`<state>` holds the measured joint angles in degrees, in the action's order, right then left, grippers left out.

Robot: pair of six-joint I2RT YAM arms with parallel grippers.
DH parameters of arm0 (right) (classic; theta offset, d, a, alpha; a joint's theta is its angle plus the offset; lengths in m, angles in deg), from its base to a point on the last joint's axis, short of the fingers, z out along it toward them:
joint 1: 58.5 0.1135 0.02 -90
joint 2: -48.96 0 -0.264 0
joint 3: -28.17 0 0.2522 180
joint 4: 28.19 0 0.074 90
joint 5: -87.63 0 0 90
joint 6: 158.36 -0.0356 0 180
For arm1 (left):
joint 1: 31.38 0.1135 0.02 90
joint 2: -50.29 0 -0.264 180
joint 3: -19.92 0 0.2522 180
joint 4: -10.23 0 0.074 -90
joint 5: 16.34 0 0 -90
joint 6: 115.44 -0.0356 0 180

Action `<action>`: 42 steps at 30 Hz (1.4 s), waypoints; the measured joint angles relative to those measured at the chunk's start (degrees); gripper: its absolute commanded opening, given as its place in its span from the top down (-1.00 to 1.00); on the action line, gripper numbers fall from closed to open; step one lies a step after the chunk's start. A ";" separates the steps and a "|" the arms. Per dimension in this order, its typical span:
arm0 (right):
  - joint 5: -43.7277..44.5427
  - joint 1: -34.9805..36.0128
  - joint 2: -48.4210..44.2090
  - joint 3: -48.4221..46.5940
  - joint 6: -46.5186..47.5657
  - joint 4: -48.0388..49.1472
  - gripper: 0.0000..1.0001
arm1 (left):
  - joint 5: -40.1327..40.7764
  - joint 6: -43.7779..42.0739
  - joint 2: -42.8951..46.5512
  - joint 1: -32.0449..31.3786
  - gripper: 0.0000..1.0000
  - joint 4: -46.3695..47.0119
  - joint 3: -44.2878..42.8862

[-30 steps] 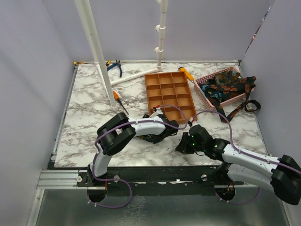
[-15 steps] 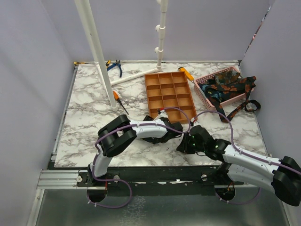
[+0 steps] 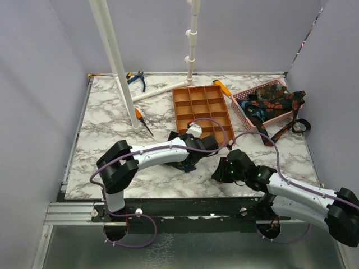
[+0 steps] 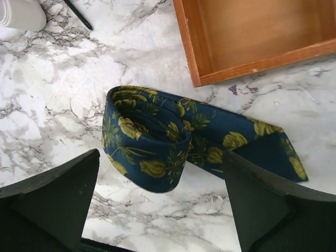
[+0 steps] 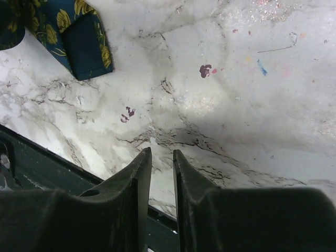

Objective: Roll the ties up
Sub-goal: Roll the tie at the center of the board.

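Note:
A navy tie with yellow-gold flowers [image 4: 149,139] lies on the marble as a loose roll, its tail [image 4: 257,149] stretching right. My left gripper [image 4: 161,157] hovers over it, jaws wide open, one finger [image 4: 58,194] on each side and neither touching the cloth. From above, the left gripper [image 3: 190,152] hides most of this tie. The right gripper [image 3: 220,171] rests low near the table's front edge, its jaws a narrow slit with nothing between them. The tie's end [image 5: 81,39] shows at the top left of the right wrist view. More ties [image 3: 269,101] fill the pink basket [image 3: 240,106].
The orange compartment tray [image 3: 202,112] stands just beyond the left gripper; its corner [image 4: 252,65] is close to the roll. One tie [image 3: 287,130] hangs from the basket onto the table. White pipe posts [image 3: 115,61], blue pliers [image 3: 136,79] and an orange screwdriver [image 3: 140,119] lie far left.
The left gripper's jaws have spread wide and let go of the rolled tie. The left arm's elbow swung left as the arm stretched out. The right arm barely moved.

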<state>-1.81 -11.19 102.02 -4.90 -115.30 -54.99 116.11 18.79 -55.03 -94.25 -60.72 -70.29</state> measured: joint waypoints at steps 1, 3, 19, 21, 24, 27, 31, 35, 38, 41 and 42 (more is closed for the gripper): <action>-0.04 0.00 -0.15 -0.02 0.04 0.00 0.42 | -0.70 -0.42 1.46 0.00 -0.98 0.48 0.00; -0.55 0.00 -0.35 -0.22 0.50 0.04 0.41 | -1.70 -1.05 3.93 0.02 -0.98 0.98 0.02; -15.58 1.97 24.76 -25.88 1.51 15.54 0.38 | -36.98 -11.45 44.50 39.65 -0.68 28.30 26.38; -16.39 2.69 30.12 -30.40 0.85 16.76 0.39 | -39.34 -11.45 46.27 41.29 -0.63 29.94 29.59; -17.46 3.91 37.48 -37.33 0.28 17.29 0.42 | -40.83 -11.15 48.00 42.16 -0.61 30.77 33.48; -18.29 4.48 43.32 -42.45 0.00 17.25 0.45 | -41.62 -10.86 49.16 42.21 -0.61 31.17 36.41; -17.86 4.76 46.69 -43.19 -0.22 15.26 0.46 | -42.97 -10.80 49.57 42.21 -0.58 31.47 38.93; -16.31 4.68 46.75 -39.80 -0.59 13.55 0.47 | -44.78 -10.62 49.48 42.25 -0.56 32.09 39.65; -15.39 4.20 46.71 -36.81 -0.98 12.87 0.47 | -46.21 -10.62 48.85 42.25 -0.55 33.44 39.67; -15.17 3.41 46.10 -34.58 -1.40 12.98 0.47 | -47.84 -10.62 47.30 42.25 -0.54 34.64 39.78; -15.15 3.15 45.70 -34.03 -1.51 13.05 0.47 | -48.30 -10.62 46.97 42.25 -0.54 34.88 39.87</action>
<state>-16.96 -8.04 147.72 -38.93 -116.81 -41.94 67.81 8.16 -8.06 -52.00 -25.83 -30.42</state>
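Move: The tie's rolled part lies some 5 cm below the open left hand, about 1 cm ahead and 2 cm to its left; the tail is roughly 4 cm back and 5 cm to the right of this hand. The wooden tray's middle is about 18 cm ahead and 12 cm right of it, the screwdriver some 15 cm ahead and 13 cm left. From the right hand the roll lies about 9 cm ahead and 19 cm left, a little lower. The rolled tie is handed over: the left hand lifts off over it, swings forward and left, then draws back and down to stop about 10 cm left of its start, its left side dropped some 50 degrees, fingers narrowing somewhat. The right hand rises and sweeps left and forward, then sinks and comes back about 5 cm right, bringing its nearly closed fingertips to the roll's near side. ##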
